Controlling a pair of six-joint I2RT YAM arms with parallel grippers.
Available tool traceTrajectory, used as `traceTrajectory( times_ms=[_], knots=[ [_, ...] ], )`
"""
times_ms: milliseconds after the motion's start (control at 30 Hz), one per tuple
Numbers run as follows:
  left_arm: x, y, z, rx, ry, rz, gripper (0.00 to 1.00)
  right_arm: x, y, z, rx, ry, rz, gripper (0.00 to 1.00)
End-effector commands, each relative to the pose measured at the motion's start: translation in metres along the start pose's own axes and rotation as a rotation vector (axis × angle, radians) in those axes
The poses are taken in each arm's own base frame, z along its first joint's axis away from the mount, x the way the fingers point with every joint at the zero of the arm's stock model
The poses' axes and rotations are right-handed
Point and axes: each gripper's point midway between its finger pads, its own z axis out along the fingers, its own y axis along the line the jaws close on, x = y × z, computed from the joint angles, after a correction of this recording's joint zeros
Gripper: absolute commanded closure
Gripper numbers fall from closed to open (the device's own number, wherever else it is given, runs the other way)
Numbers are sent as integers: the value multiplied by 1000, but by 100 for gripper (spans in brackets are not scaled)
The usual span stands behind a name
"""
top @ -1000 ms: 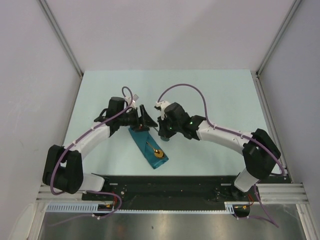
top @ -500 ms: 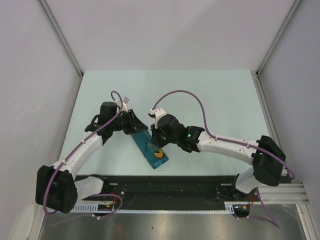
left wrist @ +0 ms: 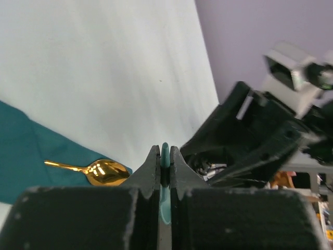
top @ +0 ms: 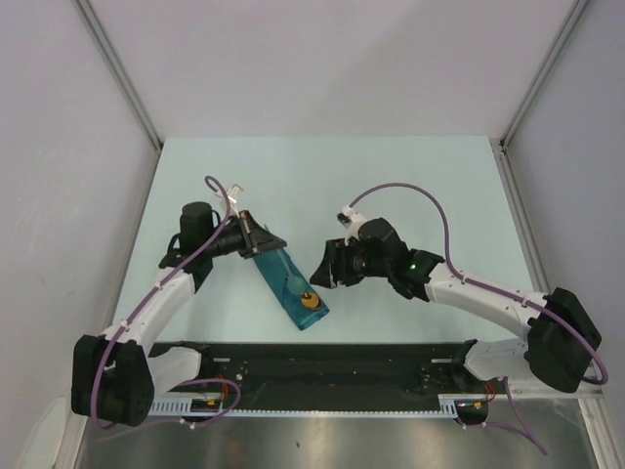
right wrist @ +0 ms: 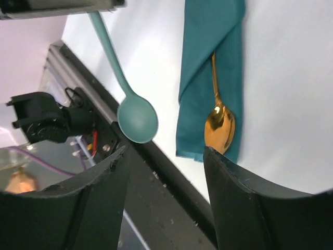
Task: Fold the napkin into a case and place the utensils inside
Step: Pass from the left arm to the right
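Observation:
The napkin lies folded as a narrow teal case [top: 290,290] near the front middle of the table. A gold spoon [top: 310,301] sits in it, handle tucked under a fold [right wrist: 214,78], bowl [right wrist: 219,127] showing at the near end. My left gripper [top: 266,243] is shut on the handle of the teal spoon [left wrist: 165,205], which hangs over the case with its round bowl [right wrist: 137,121] free in the air. My right gripper [top: 327,275] stands open and empty just right of the case, its jaws [right wrist: 165,150] wide apart.
A black base rail [top: 371,362] runs along the table's near edge, close below the case's end. The pale table [top: 391,186] stretches back to white walls on three sides. The right gripper's body [left wrist: 250,140] is close in front of the left fingers.
My left gripper has closed on the teal spoon's handle and pulled back to the left. My right gripper has opened, let go of the spoon and withdrawn to the right.

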Motion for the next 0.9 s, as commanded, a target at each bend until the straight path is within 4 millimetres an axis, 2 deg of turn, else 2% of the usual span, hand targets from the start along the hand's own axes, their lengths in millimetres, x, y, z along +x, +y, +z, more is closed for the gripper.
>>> traceTrajectory(
  times_ms=[0, 100, 233, 333, 433, 467, 533, 567, 600, 633, 667, 700, 733, 767, 867],
  knots=[
    [-6, -37, -8, 202, -29, 85, 100, 1, 34, -8, -240, 12, 112, 37],
    [-4, -39, -9, 220, -32, 77, 100, -6, 43, -6, -306, -10, 140, 38],
    [-3, -45, -11, 255, -37, 67, 100, 2, 43, 2, -340, 14, 185, 41],
    [-3, -45, -11, 260, -36, 63, 100, 5, 47, 5, -379, 27, 205, 50],
    [-2, -46, -11, 265, -35, 68, 100, 9, 47, 10, -394, 43, 228, 62],
    [-2, -46, -11, 264, -34, 64, 100, 13, 45, 12, -396, 53, 233, 72],
    [-1, -45, -11, 264, -32, 68, 100, 14, 46, 13, -404, 57, 236, 83],
    [-1, -46, -12, 270, -32, 73, 100, 15, 45, 12, -403, 61, 240, 97],
    [0, -45, -11, 269, -24, 66, 95, 18, 42, 13, -390, 68, 252, 100],
    [-6, -41, -11, 242, -43, 85, 82, 17, 37, 12, -369, 61, 265, 100],
    [4, -21, -10, 136, -2, -3, 65, 19, 33, 11, -350, 61, 280, 100],
    [1, -8, -10, 71, -16, 56, 32, 27, 25, 8, -305, 83, 303, 100],
    [-18, 7, -11, -57, -91, 72, 26, 29, 15, 9, -251, 82, 325, 100],
    [-8, 26, -16, -168, -63, 26, 24, 33, 7, 8, -205, 93, 335, 100],
    [-28, 58, -29, -381, -141, 26, 26, 62, -12, 0, -54, 201, 376, 100]
  ],
)
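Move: My left hand still holds the green spoon by its handle, and my open right gripper waits about 7 cm back and 10 cm to the right of that hand, a little lower. From my right hand, the green spoon's bowl lies level fore and aft, roughly 6 cm to the left and 4 cm below. On the table about 13 cm under my right hand, the golden spoon lies 6 cm to the left and 2 cm ahead, the folded napkin 9 cm to the left and 3 cm ahead. I bring my right hand left and back, about 3 cm each way, rolling its wrist some 20 degrees, and pinch the green spoon by its bowl end while my left hand lifts the handle about 3 cm. Then my left fingers open and that hand sinks and swings left, clear of the handle, as my right hand lowers the spoon and eases back right. ##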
